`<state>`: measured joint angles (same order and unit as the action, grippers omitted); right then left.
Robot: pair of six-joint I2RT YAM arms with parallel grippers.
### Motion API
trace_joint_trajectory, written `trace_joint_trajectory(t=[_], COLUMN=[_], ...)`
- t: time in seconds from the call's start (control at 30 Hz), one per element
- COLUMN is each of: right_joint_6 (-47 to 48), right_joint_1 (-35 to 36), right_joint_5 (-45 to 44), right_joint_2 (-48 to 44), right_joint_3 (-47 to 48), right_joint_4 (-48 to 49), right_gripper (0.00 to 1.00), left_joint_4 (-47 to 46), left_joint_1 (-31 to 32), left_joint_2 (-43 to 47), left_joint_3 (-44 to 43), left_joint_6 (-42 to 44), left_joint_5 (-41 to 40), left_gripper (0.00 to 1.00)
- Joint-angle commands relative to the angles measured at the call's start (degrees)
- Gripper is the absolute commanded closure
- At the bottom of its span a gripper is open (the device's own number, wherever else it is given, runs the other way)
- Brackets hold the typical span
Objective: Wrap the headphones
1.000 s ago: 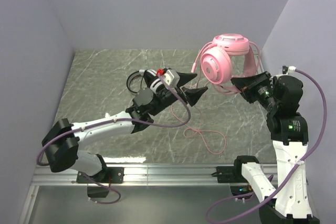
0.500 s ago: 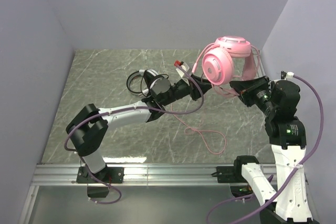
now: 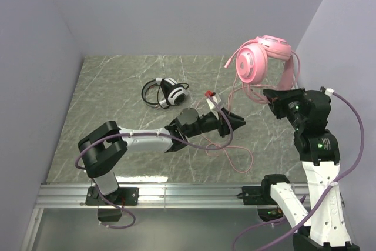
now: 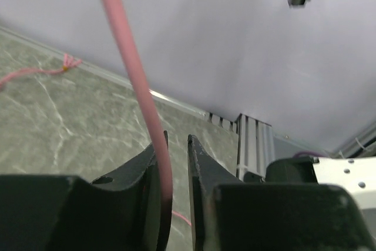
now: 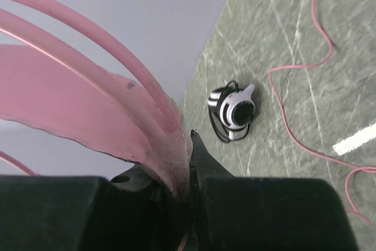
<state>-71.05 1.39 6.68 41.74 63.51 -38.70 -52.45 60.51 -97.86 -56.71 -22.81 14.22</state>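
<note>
The pink headphones (image 3: 254, 63) hang in the air at the back right, with my right gripper (image 3: 272, 94) shut on the headband (image 5: 88, 110) from below. Their pink cable (image 3: 241, 158) drops to the table and loops there. My left gripper (image 3: 236, 123) is low over the table, just behind that loop. In the left wrist view the pink cable (image 4: 132, 63) runs down between the nearly closed fingers of the left gripper (image 4: 178, 137). The black and white headphones (image 3: 167, 92) lie on the table at the back centre, also visible in the right wrist view (image 5: 234, 110).
Purple-grey walls close in the table on the left, back and right; the right wall (image 3: 346, 39) stands close behind the right arm. An aluminium rail (image 3: 188, 192) runs along the near edge. The pink cable's far end trails across the marble top (image 4: 35, 73).
My left arm swung from beside the pink earcup down and toward the front right, and its jaws closed around the pink cable. The right arm lifted and turned the pink headset.
</note>
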Motion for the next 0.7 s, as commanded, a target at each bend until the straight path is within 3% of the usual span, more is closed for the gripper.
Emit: trace_joint_trajectory(t=[0.0, 0.43, 0.67], right_joint_6=[-4.27, -3.84, -0.68], right_joint_1=[0.81, 4.76, 7.13], right_joint_5=[-6.59, -29.51, -37.33], right_joint_2=[-0.52, 1.59, 4.23], right_joint_3=[2.76, 7.24, 6.64], right_joint_4=[4.25, -3.66, -4.37], right_gripper=[1.0, 1.0, 1.0], left_joint_4=[-4.07, 5.59, 22.37], left_joint_1=[2.06, 8.13, 13.31], left_joint_2=[1.19, -0.05, -0.05], left_joint_3=[0.9, -2.09, -10.34], left_joint_6=[-0.4, 4.26, 12.95], left_joint_5=[-2.09, -2.53, -5.95], left_gripper=[0.76, 0.77, 0.79])
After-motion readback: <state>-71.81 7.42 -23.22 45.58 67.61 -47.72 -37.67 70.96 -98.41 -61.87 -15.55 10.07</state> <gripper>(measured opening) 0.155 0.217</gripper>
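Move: The pink headphones, gripped by the headband in my right hand, have their middle roughly 11 cm ahead, 8 cm to the right and 14 cm above my left hand, where their cable runs. From my right hand that middle is about 6 cm ahead and 6 cm higher, straight in line. From my left hand, the loose cable loop is some 5 cm back and 26 cm below; the black-white headphones are about 23 cm ahead, 26 cm left and 24 cm below. I draw my left hand back about 7 cm and somewhat to the right, sinking a little, away from the pink headphones, with their cable still running through its nearly shut fingers. Meanwhile my right hand keeps its grip on the headband, carries the headphones right and slightly down, and turns them clockwise by some 20 degrees. ##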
